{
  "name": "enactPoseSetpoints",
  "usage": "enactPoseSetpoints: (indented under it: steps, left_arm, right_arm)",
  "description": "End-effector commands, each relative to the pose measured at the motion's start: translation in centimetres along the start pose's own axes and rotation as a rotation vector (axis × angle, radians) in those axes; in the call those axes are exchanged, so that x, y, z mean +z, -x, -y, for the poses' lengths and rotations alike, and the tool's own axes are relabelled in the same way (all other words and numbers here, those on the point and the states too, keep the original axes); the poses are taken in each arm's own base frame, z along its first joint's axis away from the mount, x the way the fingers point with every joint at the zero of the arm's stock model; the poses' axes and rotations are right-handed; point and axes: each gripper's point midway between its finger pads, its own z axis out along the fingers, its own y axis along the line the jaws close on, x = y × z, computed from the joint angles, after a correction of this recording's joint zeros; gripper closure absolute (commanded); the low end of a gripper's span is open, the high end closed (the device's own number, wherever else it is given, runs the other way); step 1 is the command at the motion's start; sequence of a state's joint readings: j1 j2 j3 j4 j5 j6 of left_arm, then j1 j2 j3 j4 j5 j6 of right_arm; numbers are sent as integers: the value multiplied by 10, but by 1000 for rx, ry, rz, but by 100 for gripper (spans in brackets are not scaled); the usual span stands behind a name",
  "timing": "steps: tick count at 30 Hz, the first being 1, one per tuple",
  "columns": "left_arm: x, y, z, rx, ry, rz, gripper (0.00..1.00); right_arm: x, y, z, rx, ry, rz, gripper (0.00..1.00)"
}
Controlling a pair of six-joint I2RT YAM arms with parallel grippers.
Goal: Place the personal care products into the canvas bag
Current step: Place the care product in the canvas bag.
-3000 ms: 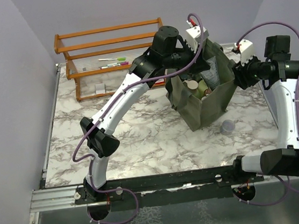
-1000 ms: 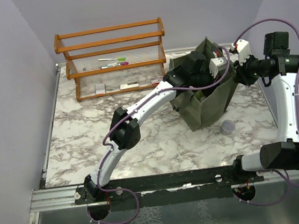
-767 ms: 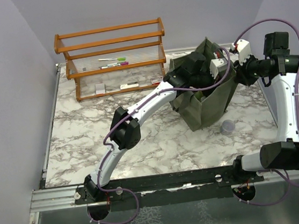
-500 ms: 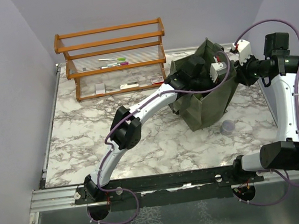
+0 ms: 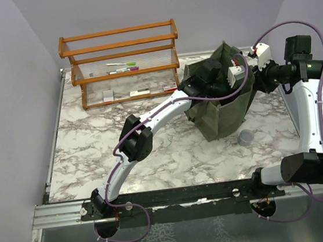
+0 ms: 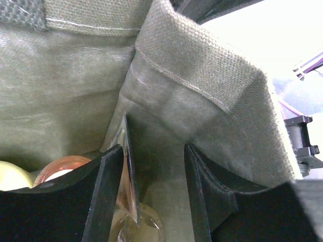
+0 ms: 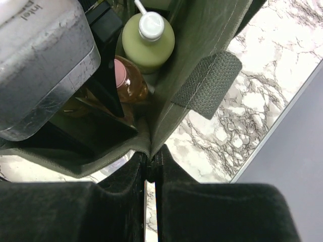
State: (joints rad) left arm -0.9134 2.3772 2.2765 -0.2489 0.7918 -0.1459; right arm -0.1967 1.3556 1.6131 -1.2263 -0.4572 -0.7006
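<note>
The canvas bag (image 5: 225,114) stands at the right of the table, olive green and creased. My left gripper (image 6: 154,151) is down inside it, open. A thin clear packet stands on end against the left finger (image 6: 101,201), with a wide gap to the right one. Below it lie an amber bottle (image 6: 60,169) and a pale green one (image 6: 10,176). My right gripper (image 7: 151,154) is shut on the bag's rim (image 7: 146,136). Past it I see a green pump bottle (image 7: 149,43) and an amber bottle (image 7: 128,80) in the bag.
An orange wooden rack (image 5: 119,56) with thin pens (image 5: 121,67) stands at the back left. A small lavender jar (image 5: 245,137) sits on the marble just in front of the bag. The left arm (image 5: 150,122) stretches across the middle of the table.
My left gripper, which was shut on the thin clear packet inside the bag, has opened and let it go. The right gripper stays clamped on the rim.
</note>
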Motion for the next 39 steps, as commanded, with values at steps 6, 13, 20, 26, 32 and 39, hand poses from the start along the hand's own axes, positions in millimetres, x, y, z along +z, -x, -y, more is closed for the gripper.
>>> enactPoseSetpoints:
  steps: [6,13,20,26,32,39]
  left_arm:
    - [-13,31,28,65,-45,34,36]
    - [-25,41,25,87,-1,48,31]
    - [-34,53,26,126,35,59,25]
    - [-47,66,24,172,77,68,20]
    - [-66,80,25,187,110,87,15]
    - [-88,98,22,211,156,116,13]
  right_arm:
    - [-2,3,6,0,-33,13,99]
    - [-3,5,6,2,-32,17,99]
    - [-4,5,6,4,-34,15,99]
    - [-3,6,5,6,-24,17,99]
    - [-2,5,2,13,-13,20,98]
    - [-2,3,2,13,-9,11,97]
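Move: The silver pouch, the care product already in the bag, stands between the left hand's open fingers, near the forward one, its middle about 1 cm ahead, 2 cm right and 4 cm below. The pink-capped bottle is some 5 cm ahead, level sideways, the clear bottle about 1 cm ahead and 3 cm left, the green pump bottle roughly 10 cm straight ahead, all about 8 cm down. From the right hand the pouch lies about 1 cm ahead, 6 cm left and 9 cm lower. Slowly at first, then faster, the left hand backs up and to its left, some 8 cm in all with a slight forward drift, away from the pouch in the bag's right-hand corner. Its half-open fingers spread nearly wide on the way and the hand rolls about 10 degrees round its own length. The right hand stays put and keeps the bag's rim pinched. ##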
